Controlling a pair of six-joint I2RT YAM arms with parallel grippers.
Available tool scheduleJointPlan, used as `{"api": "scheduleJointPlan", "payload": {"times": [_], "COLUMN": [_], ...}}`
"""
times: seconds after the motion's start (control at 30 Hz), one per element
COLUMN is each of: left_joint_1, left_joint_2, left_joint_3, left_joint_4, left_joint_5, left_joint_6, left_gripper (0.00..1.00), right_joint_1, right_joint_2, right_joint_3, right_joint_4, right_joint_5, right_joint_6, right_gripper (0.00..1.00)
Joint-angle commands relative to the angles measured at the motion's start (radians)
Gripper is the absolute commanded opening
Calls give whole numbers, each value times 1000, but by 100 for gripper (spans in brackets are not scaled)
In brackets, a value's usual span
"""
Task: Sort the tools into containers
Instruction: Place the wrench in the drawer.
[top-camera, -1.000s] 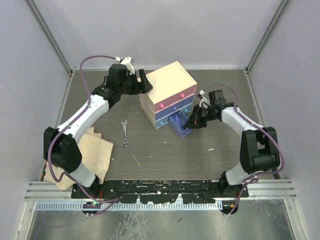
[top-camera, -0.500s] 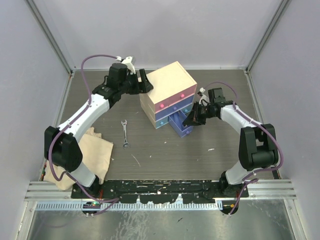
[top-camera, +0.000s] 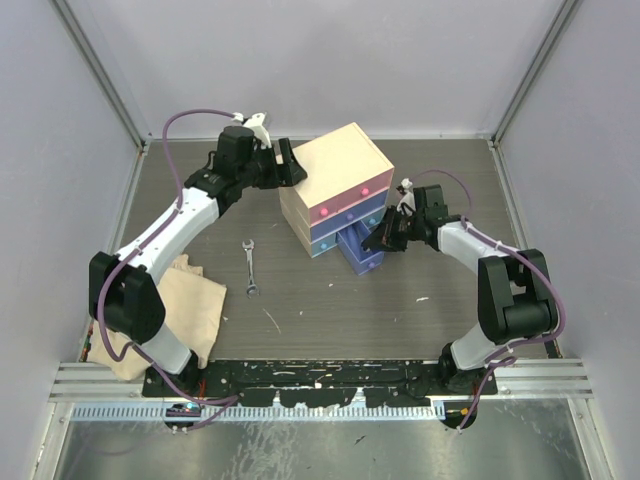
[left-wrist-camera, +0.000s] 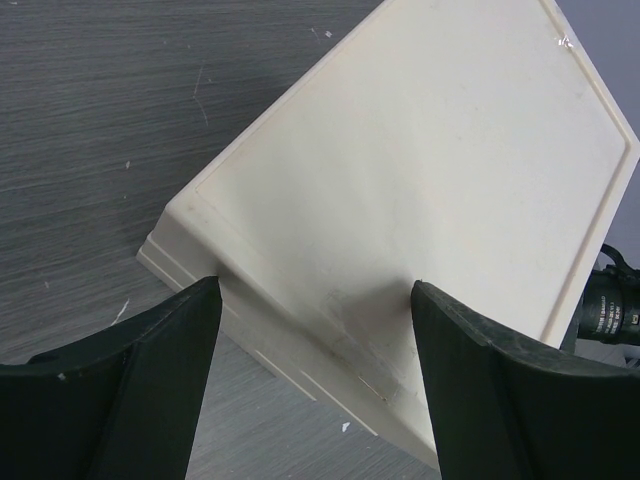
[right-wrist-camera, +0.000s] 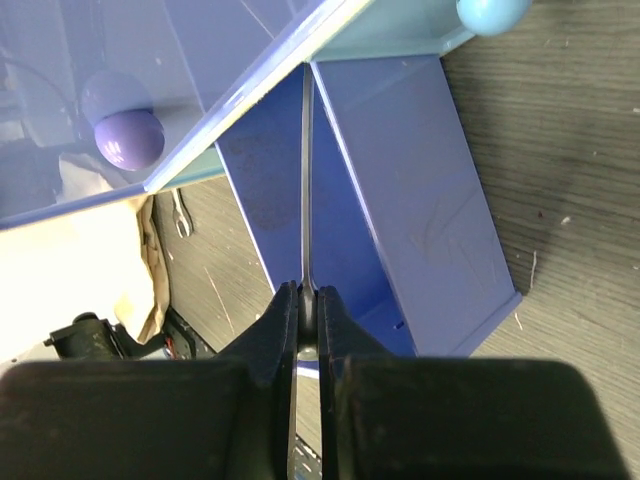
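Observation:
The cream chest (top-camera: 335, 170) stands mid-table with pink, purple and blue drawers. One blue drawer (top-camera: 361, 251) is pulled out toward the front. My right gripper (top-camera: 384, 238) is shut on a thin silver wrench (right-wrist-camera: 303, 180), seen edge-on, held over the open blue drawer (right-wrist-camera: 400, 200). A second silver wrench (top-camera: 249, 266) lies on the table left of the chest; it also shows in the right wrist view (right-wrist-camera: 181, 213). My left gripper (top-camera: 291, 164) is open, its fingers (left-wrist-camera: 150, 380) straddling the chest's back left edge (left-wrist-camera: 430, 190). Other tools are out of view.
A beige cloth (top-camera: 190, 305) lies at the front left by the left arm's base. A thin pale stick (top-camera: 271, 320) lies in front of the wrench. A purple knob (right-wrist-camera: 128, 140) and a light blue knob (right-wrist-camera: 490, 12) show in the right wrist view.
My right gripper has shifted slightly left toward the open drawer with the wrench in it. The left arm has barely moved.

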Motion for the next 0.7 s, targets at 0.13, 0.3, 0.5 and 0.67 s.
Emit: {"api": "scheduleJointPlan", "payload": {"times": [0.13,0.3,0.5,0.67], "left_joint_1": [3,3,3,2], "left_joint_2": [14,2,-28,-39], "left_joint_3": [24,18,9,-2], "left_joint_4": [-51,-61,-52,-44], "left_joint_5": [9,-5,-18,-17], "left_joint_6": [36,43,55,56], "left_gripper": [76,76,78,79], "right_joint_1": [5,7,6,7], "right_joint_2": [-47,-72,-100,-150], "right_joint_3": [10,13,21,22], "right_joint_4": [136,107,67,18], "right_joint_5": [104,137,147,174], "right_joint_6": [41,17,-8,-45], "right_gripper": [18,25,34,37]}}
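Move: The right hand, already holding the wrench, has its fingers over the front of the open drawer; the drawer's middle lies about 2 cm ahead, 2 cm left and 3 cm below. The cabinet's middle is roughly 11 cm ahead, 6 cm left and 3 cm up; the other wrench lies some 25 cm left, 4 cm back and 8 cm down. From the left hand, the drawer is about 10 cm back, 14 cm right and 20 cm below. The right hand eases 2 cm forward while its fingers open, letting the wrench go, then rises about 2 cm. ##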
